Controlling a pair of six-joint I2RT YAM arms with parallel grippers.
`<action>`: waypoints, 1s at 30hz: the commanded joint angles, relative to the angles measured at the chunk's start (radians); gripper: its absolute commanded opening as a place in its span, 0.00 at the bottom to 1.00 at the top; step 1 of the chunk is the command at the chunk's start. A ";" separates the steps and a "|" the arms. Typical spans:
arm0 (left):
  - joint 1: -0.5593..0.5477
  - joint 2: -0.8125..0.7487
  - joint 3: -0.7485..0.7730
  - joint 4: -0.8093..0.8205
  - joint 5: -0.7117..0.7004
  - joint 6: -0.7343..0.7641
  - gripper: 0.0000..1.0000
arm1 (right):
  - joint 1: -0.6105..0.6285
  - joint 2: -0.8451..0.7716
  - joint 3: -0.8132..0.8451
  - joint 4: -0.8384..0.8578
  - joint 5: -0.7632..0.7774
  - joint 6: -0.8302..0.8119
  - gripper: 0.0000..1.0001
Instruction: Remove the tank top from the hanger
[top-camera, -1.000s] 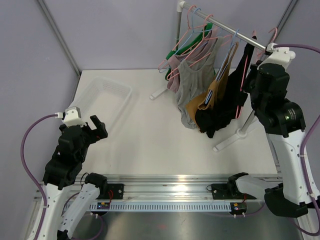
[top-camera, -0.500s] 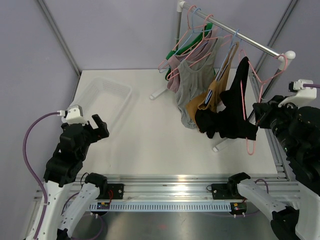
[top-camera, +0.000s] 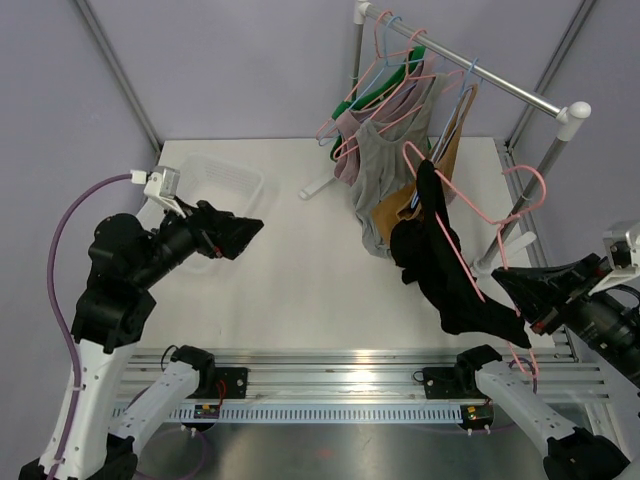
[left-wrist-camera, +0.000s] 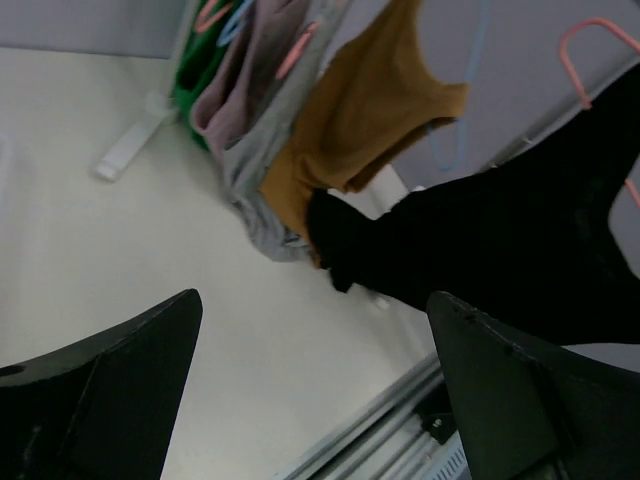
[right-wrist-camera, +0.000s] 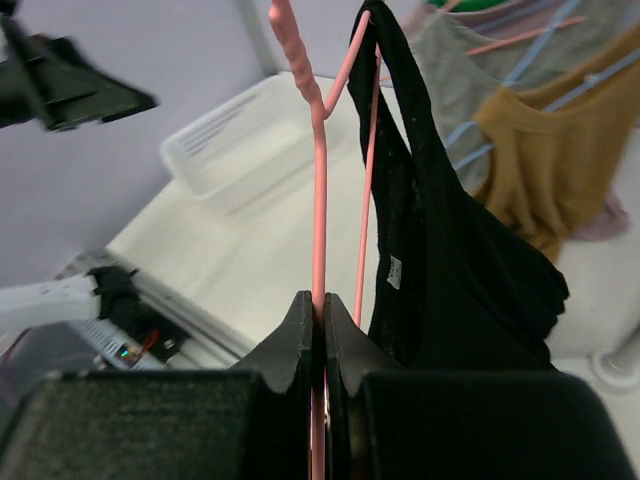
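Observation:
The black tank top hangs on a pink hanger, off the rail and in the air at the near right of the table. My right gripper is shut on the hanger's wire; the right wrist view shows the jaws pinched on the pink hanger with the tank top draped to its right. My left gripper is open and empty over the table's left middle, facing the garment. In the left wrist view the tank top lies ahead, beyond the gap of the left gripper.
A clothes rack rail at the back right carries several other hangers with grey, brown, pink and green tops. A clear plastic basket sits at the back left. The rack's white feet rest on the table.
My right arm has pulled the hanger with the black tank top off the rail and swung it down toward the near right. My left arm has reached out toward the centre, still open.

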 joint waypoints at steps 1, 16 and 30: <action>-0.018 -0.010 0.090 0.183 0.233 -0.081 0.99 | 0.019 0.051 0.067 0.062 -0.265 -0.005 0.00; -0.019 0.042 0.227 0.082 -0.199 0.099 0.99 | 0.022 0.390 -0.074 0.695 -0.600 0.314 0.00; -0.104 0.216 0.127 0.329 -0.093 0.132 0.95 | 0.246 0.450 -0.186 0.842 -0.419 0.266 0.00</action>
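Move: The right fingers already grip the pink hanger with the black tank top; the open left gripper waits about 35 cm to that hand's left, 8 cm farther out and 6 cm lower. From the right hand the brown top hangs 27 cm ahead, 5 cm left, the grey tank top 33 cm ahead, 15 cm left, both some 8 cm below. The black top's hanger-end shoulder lies 6 cm ahead of the left hand, 24 cm right, 6 cm above. Keeping its pinch on the hanger, the right hand swings the black tank top about 19 cm left and 11 cm forward towards the left gripper, easing back first and turning some 40 degrees counter-clockwise. The wide-open left hand rises and draws back, then comes forward and partly down again towards the hanger-end shoulder, ending about 6 cm forward and 5 cm higher. ##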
